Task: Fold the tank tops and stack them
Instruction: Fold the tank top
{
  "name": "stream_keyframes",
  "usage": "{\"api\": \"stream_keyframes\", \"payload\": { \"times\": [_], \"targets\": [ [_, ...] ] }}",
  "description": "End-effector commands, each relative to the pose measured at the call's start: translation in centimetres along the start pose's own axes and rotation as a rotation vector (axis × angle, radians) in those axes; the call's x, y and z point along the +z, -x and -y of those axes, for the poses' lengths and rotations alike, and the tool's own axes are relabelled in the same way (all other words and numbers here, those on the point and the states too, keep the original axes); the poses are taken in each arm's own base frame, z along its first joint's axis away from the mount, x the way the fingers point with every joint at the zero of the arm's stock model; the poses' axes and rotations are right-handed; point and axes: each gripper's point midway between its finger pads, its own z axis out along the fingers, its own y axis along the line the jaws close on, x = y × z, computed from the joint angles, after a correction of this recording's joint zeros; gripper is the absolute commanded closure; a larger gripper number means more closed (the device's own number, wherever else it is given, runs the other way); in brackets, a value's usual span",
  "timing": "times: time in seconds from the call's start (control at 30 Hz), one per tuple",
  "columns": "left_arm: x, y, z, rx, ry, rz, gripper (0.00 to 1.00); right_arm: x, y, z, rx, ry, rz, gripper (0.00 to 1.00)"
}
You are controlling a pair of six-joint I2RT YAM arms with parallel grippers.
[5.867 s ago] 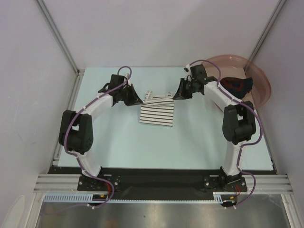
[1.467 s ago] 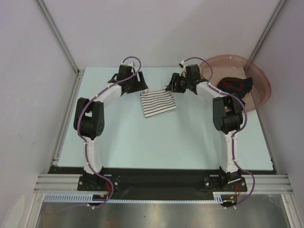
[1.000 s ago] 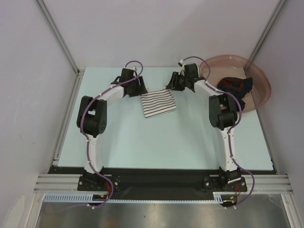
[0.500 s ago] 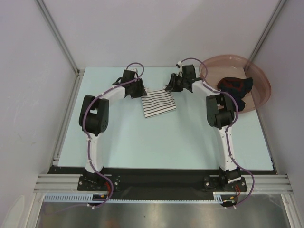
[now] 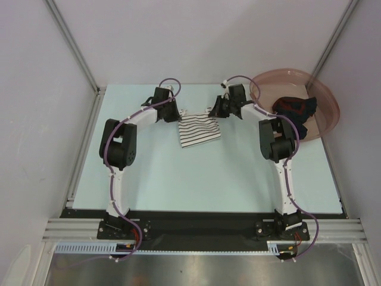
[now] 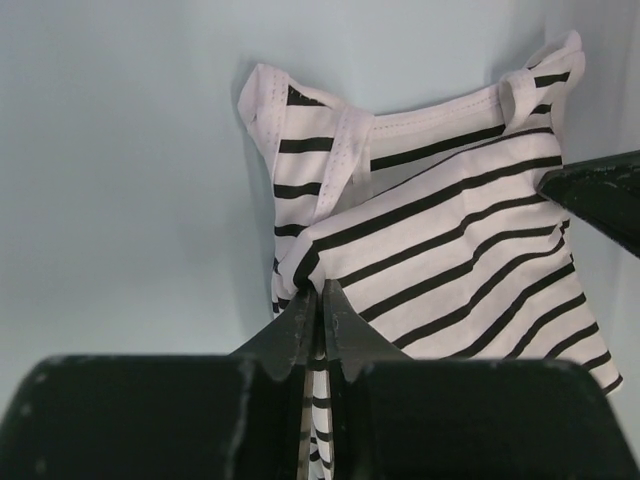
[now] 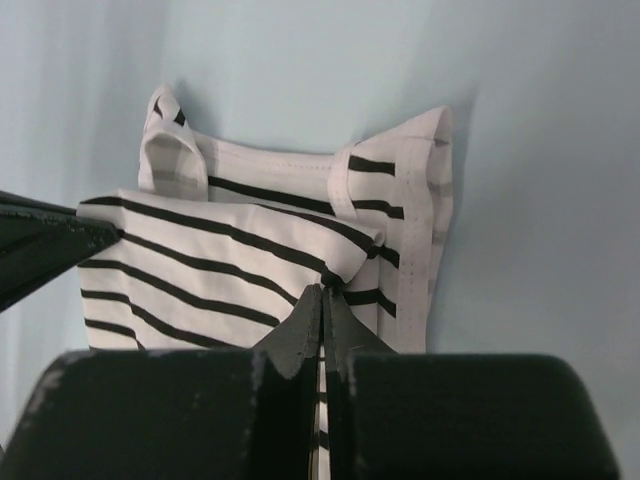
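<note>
The white tank top with black stripes (image 5: 199, 130) lies folded at the far middle of the table, its straps showing at the far edge (image 6: 320, 150). My left gripper (image 5: 177, 116) is at its far left corner, jaws shut on a pinch of the striped cloth (image 6: 320, 292). My right gripper (image 5: 213, 112) is at the far right corner, likewise shut on striped cloth (image 7: 325, 290). The dark tank top with red parts (image 5: 296, 107) lies bunched in the pink basin (image 5: 326, 98).
The pale blue table (image 5: 196, 179) is walled by grey panels with metal posts at the back corners. The basin sits at the far right corner, tipped against the wall. Both arms arch from the near edge toward the far middle.
Both grippers went from open to shut on the far corners of the striped top. The arms crept slightly inward and the top's far edge bunched a little.
</note>
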Motion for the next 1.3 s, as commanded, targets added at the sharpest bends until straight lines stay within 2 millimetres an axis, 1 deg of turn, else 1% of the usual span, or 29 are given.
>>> {"api": "stream_keyframes", "payload": {
  "times": [0.0, 0.03, 0.07, 0.1, 0.13, 0.17, 0.2, 0.27, 0.37, 0.47, 0.6, 0.67, 0.7, 0.77, 0.8, 0.87, 0.9, 0.93, 0.97, 1.0, 1.03, 1.07, 1.1, 1.13, 1.17, 1.2, 1.23, 1.27],
  "targets": [
    [-2.0, 3.0, 2.8, 0.050, -0.070, 0.078, 0.92, -3.7, 4.9, -3.7, -0.081, 0.056, 0.152, 1.00],
    [-2.1, 3.1, 2.9, 0.054, -0.074, 0.079, 0.92, -3.9, 4.4, -3.5, -0.076, 0.053, 0.149, 1.00],
    [-2.3, 3.3, 3.0, 0.055, -0.077, 0.085, 0.92, -4.3, 4.5, -3.6, -0.075, 0.050, 0.160, 1.00],
    [-2.4, 3.2, 3.3, 0.059, -0.083, 0.085, 0.92, -5.2, 5.8, -4.3, -0.091, 0.063, 0.207, 1.00],
    [-2.5, 3.4, 3.4, 0.063, -0.086, 0.093, 0.92, -5.4, 5.1, -4.0, -0.082, 0.058, 0.202, 1.00],
    [-2.7, 3.7, 3.7, 0.064, -0.091, 0.100, 0.92, -5.8, 5.5, -3.8, -0.071, 0.058, 0.216, 1.00],
    [-2.8, 3.7, 3.8, 0.064, -0.095, 0.102, 0.92, -6.4, 6.0, -4.2, -0.078, 0.069, 0.239, 1.00],
    [-3.1, 4.1, 4.3, 0.064, -0.108, 0.115, 0.91, -6.6, 5.8, -4.1, -0.074, 0.071, 0.238, 1.00],
    [-3.3, 4.4, 4.8, 0.072, -0.124, 0.127, 0.91, -7.0, 6.0, -3.8, -0.066, 0.069, 0.251, 1.00],
    [-3.2, 4.4, 5.3, 0.083, -0.141, 0.131, 0.90, -7.3, 5.8, -3.2, -0.048, 0.068, 0.261, 1.00],
    [-2.5, 4.8, 5.1, 0.093, -0.131, 0.130, 0.90, -6.9, 5.8, -2.6, -0.034, 0.067, 0.255, 1.00],
    [-2.0, 4.9, 4.9, 0.093, -0.120, 0.124, 0.90, -5.9, 5.2, -1.8, -0.022, 0.068, 0.228, 1.00],
    [-1.9, 4.9, 4.9, 0.094, -0.120, 0.126, 0.90, -5.7, 5.3, -1.9, -0.021, 0.073, 0.222, 1.00],
    [-1.3, 4.6, 4.6, 0.096, -0.114, 0.117, 0.88, -4.9, 4.7, -1.1, -0.001, 0.066, 0.212, 1.00],
    [-1.2, 4.7, 4.5, 0.096, -0.103, 0.117, 0.88, -4.7, 4.8, -1.0, 0.000, 0.068, 0.216, 1.00],
    [-0.7, 4.3, 3.7, 0.089, -0.073, 0.103, 0.87, -4.3, 5.3, -1.0, -0.006, 0.074, 0.216, 1.00],
    [-0.6, 4.3, 3.6, 0.087, -0.070, 0.103, 0.85, -3.3, 4.0, -0.2, 0.003, 0.064, 0.173, 0.99],
    [-0.2, 4.0, 3.4, 0.086, -0.070, 0.097, 0.84, -3.2, 4.7, -0.3, -0.003, 0.065, 0.180, 0.95],
    [-0.1, 3.7, 3.3, 0.084, -0.071, 0.090, 0.75, -2.9, 4.3, -0.2, -0.002, 0.061, 0.167, 0.89],
    [0.2, 3.5, 3.2, 0.083, -0.069, 0.084, 0.70, -2.6, 4.0, 0.2, 0.004, 0.052, 0.161, 0.83],
    [0.5, 3.3, 3.0, 0.083, -0.068, 0.078, 0.69, -2.6, 4.0, 0.2, 0.005, 0.052, 0.163, 0.82],
    [0.6, 3.2, 2.9, 0.082, -0.063, 0.075, 0.55, -2.6, 3.8, 0.2, 0.005, 0.052, 0.161, 0.78],
    [0.6, 3.1, 2.8, 0.083, -0.054, 0.071, 0.44, -2.6, 3.8, 0.2, 0.002, 0.049, 0.162, 0.74],
    [0.6, 3.2, 2.5, 0.081, -0.042, 0.072, 0.36, -2.8, 4.0, 0.1, -0.002, 0.048, 0.166, 0.66],
    [0.5, 3.2, 2.3, 0.088, -0.022, 0.075, 0.22, -3.3, 4.1, -0.2, -0.006, 0.046, 0.172, 0.59],
    [0.2, 3.4, 2.2, 0.093, -0.016, 0.079, 0.20, -3.6, 4.1, -0.4, -0.013, 0.048, 0.174, 0.58],
    [-0.5, 3.8, 2.3, 0.100, -0.012, 0.093, 0.20, -3.9, 4.3, -0.5, -0.016, 0.046, 0.177, 0.57],
    [-1.0, 4.1, 2.4, 0.110, -0.007, 0.103, 0.20, -4.3, 4.3, -0.8, -0.019, 0.042, 0.178, 0.53]
  ]
}}
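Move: Both hands already pinch the upper layer of the folded tank top near its far corners. The tank top's middle lies about 10 cm to the left hand's right and 6 cm back; from the right hand it is roughly 6 cm left and 8 cm back, all about at fingertip height. The left strap end sits some 4 cm ahead of the left hand and 2 cm right, the right strap end about 3 cm ahead of the right hand and 2 cm left. Still pinching the tank top's upper layer, both hands raise it, the left about 4 cm while easing right and forward, the right about 6 cm, first drawing back and then going right. Both then sink towards the table, the right also reaching forward, and open to let the corners go, the left nearly wide, the right about half. ##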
